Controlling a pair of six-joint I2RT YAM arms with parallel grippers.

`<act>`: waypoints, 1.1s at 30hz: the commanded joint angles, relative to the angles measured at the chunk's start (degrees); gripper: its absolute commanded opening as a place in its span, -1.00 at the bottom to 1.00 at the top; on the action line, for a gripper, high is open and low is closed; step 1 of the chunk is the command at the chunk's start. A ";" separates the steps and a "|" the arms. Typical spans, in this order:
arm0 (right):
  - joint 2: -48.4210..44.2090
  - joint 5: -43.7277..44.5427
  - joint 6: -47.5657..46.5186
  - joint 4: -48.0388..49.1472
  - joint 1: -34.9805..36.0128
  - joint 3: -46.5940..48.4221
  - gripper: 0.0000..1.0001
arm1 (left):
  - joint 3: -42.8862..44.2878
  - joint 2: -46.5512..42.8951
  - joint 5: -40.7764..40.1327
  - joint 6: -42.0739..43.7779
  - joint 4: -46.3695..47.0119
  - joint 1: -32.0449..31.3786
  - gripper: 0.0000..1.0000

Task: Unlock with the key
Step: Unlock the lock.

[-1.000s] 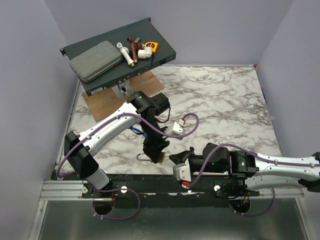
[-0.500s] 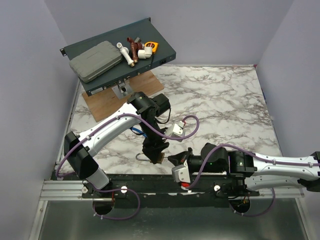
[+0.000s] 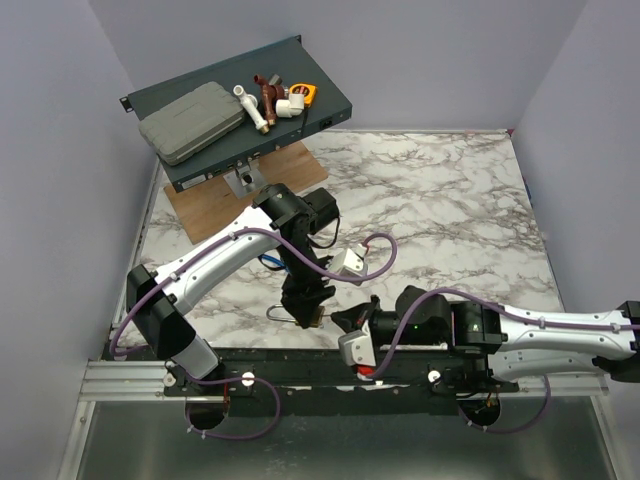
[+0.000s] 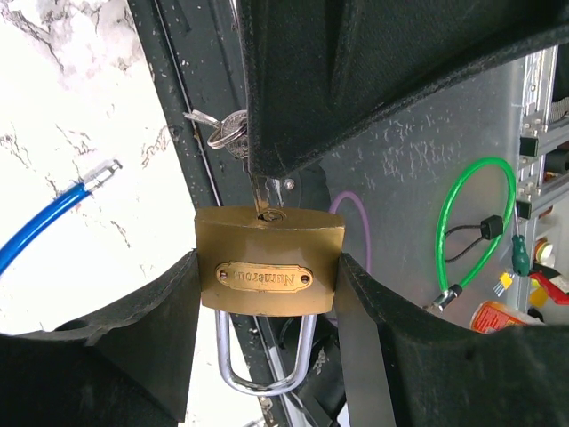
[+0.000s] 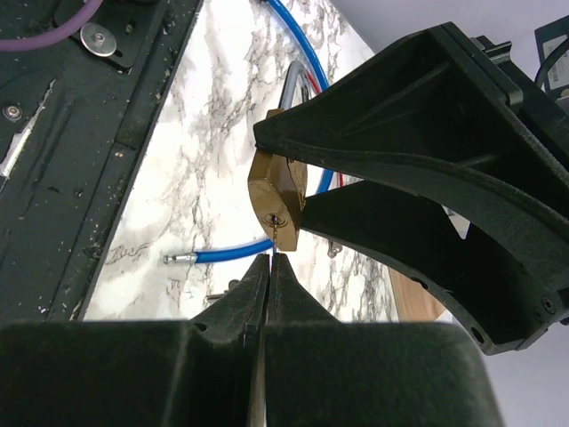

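A brass padlock (image 4: 267,267) with a silver shackle (image 4: 263,374) hangs above the table's near edge. My left gripper (image 4: 267,298) is shut on the padlock's two sides, keyhole end facing away from the wrist. The thin silver key (image 5: 275,240) stands with its tip in the keyhole. My right gripper (image 5: 269,262) is shut on the key's other end. Spare keys on a ring (image 4: 222,129) dangle beside the right gripper's fingers. From above, the left gripper (image 3: 308,312) and right gripper (image 3: 335,322) meet at the padlock (image 3: 311,319), which is mostly hidden.
A blue cable (image 3: 272,262) lies on the marble table (image 3: 450,200) under the left arm. At the back left a dark panel (image 3: 330,105) carries a grey case (image 3: 190,122) and pipe fittings, over a wooden board (image 3: 215,205). The black base rail (image 3: 300,365) runs along the near edge.
Both grippers have drifted slightly left together, the right one following the padlock. Both grips look unchanged.
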 commanded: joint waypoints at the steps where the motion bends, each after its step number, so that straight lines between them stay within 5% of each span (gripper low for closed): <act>1: 2.40 -3.56 -0.82 1.27 0.49 1.59 -0.99 | 4.06 -1.26 5.13 -0.10 -0.96 -0.51 -1.00; 13: 2.83 -2.72 -0.30 0.83 0.49 2.01 -0.99 | 7.29 0.34 11.83 -2.96 0.60 5.87 -1.00; 27: 3.82 -2.71 -0.15 0.92 0.48 3.11 -0.98 | 7.19 0.99 10.13 -1.76 0.12 3.22 -1.00; 31: 2.05 -1.90 1.52 -0.44 0.49 4.24 -0.12 | 6.21 0.76 9.72 -1.30 0.39 3.44 -1.00; 33: 0.76 -1.30 1.76 -1.02 0.49 4.40 0.04 | 5.99 0.64 9.61 -1.21 0.38 3.90 -1.00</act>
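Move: The padlock is already gripped between the left fingers, its keyhole facing right. The key's head, pinched in the right fingers with the blade already at the keyhole, lies some 5 cm to the left hand's right, about 1 cm back and 2 cm higher. From the right hand, the padlock's middle is roughly 5 cm left, 1 cm ahead and 2 cm lower. The blue hose's metal end lies on the table some 3 cm back from the padlock, directly behind it, about 18 cm below it. Keep the left grip on the padlock and lift both grippers together, up about 2 cm and slightly forward. Meanwhile push the pinched key some 1 cm left into the keyhole, then ease the padlock right towards it. Finally open the right fingers about halfway to let go of the key, sinking slightly. ##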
